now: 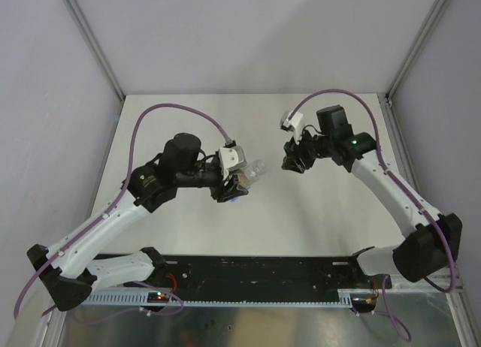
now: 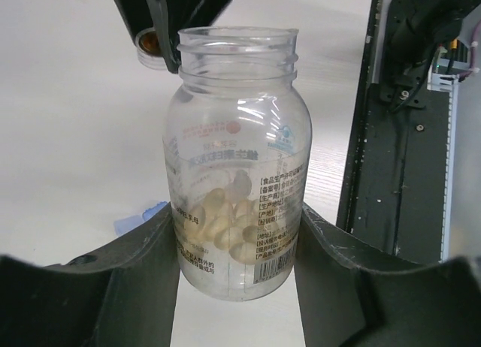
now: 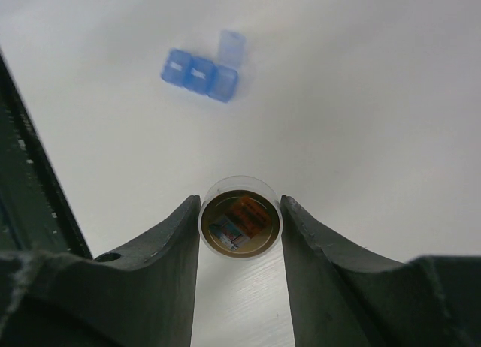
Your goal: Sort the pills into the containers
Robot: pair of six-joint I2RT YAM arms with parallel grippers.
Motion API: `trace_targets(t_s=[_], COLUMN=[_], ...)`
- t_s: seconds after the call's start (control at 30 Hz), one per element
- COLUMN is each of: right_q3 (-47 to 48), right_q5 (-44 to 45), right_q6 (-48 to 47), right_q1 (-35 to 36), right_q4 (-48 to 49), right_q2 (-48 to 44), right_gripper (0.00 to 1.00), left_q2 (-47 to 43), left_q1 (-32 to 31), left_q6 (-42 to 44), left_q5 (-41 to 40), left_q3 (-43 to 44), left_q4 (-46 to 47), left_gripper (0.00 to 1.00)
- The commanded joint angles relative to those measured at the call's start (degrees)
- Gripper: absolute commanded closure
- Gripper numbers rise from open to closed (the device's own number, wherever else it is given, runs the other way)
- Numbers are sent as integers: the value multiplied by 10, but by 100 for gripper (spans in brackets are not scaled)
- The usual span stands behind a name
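My left gripper [image 2: 237,238] is shut on a clear, open-mouthed bottle [image 2: 237,137], which it holds above the table. Pale cream pills [image 2: 225,219] lie in the bottle's lower part. In the top view this gripper [image 1: 239,183] and the bottle [image 1: 255,169] sit at the table's middle. My right gripper [image 3: 240,212] is shut on the bottle's round clear cap [image 3: 240,227], whose gold inside carries a label. It hovers just right of the bottle [image 1: 291,161]. The blue containers [image 3: 199,73] lie on the table, one lid flipped up. Only their blue corner [image 2: 139,218] shows beside my left finger.
A black rail [image 1: 255,270] with the arm bases runs along the near edge of the white table [image 1: 323,212]. Grey walls and metal posts [image 1: 90,39] close in the back and sides. Purple cables loop over both arms.
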Motion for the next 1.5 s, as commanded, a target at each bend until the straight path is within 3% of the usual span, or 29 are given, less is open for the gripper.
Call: trace_targets(t_s=[0.0,0.37,0.73,1.2,1.47], right_q3=[-34,-57,-57,-57,-57], right_q5=[83,166,173,194,194], right_q6=[42,77,90,96,92], right_q1=[-8,-23,-50,-54,-55], right_q4=[80,156,156,149,149], right_q2=[50,207,298,308,273], right_gripper=[92,86,76,32,22], left_q2=[-28,-44,-49,-44,-43], left_q1=[7,9,9,8,9], left_q6=[11,19,27,30,28], left_q5=[-34,-65,-78,-78,-85], left_q3=[-7,-32,-46,-47,-47], left_q4=[9,9,8,8,9], left_gripper=[100,100,100,100,100])
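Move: The cap in the right fingers is bound for a bare patch of table about 8 cm ahead of that hand, 6 cm to its right and 22 cm below. From the same hand, the pill box on the table is roughly 2 cm ahead and 11 cm left; the open bottle, held by the left fingers, is some 11 cm left and 8 cm back, 3 cm higher. From the left hand the pill box is about 12 cm ahead, 2 cm left and 27 cm below. The cap is carried down some 21 cm by the right hand, also forward and to the right, away from the bottle; meanwhile the wrist turns clockwise and tips its fingers more steeply down. With the hand stopped at the table, the fingers open and let go of it. The bottle stays gripped as the left hand eases about 3 cm left and down, slightly forward, nearer the pill box. ##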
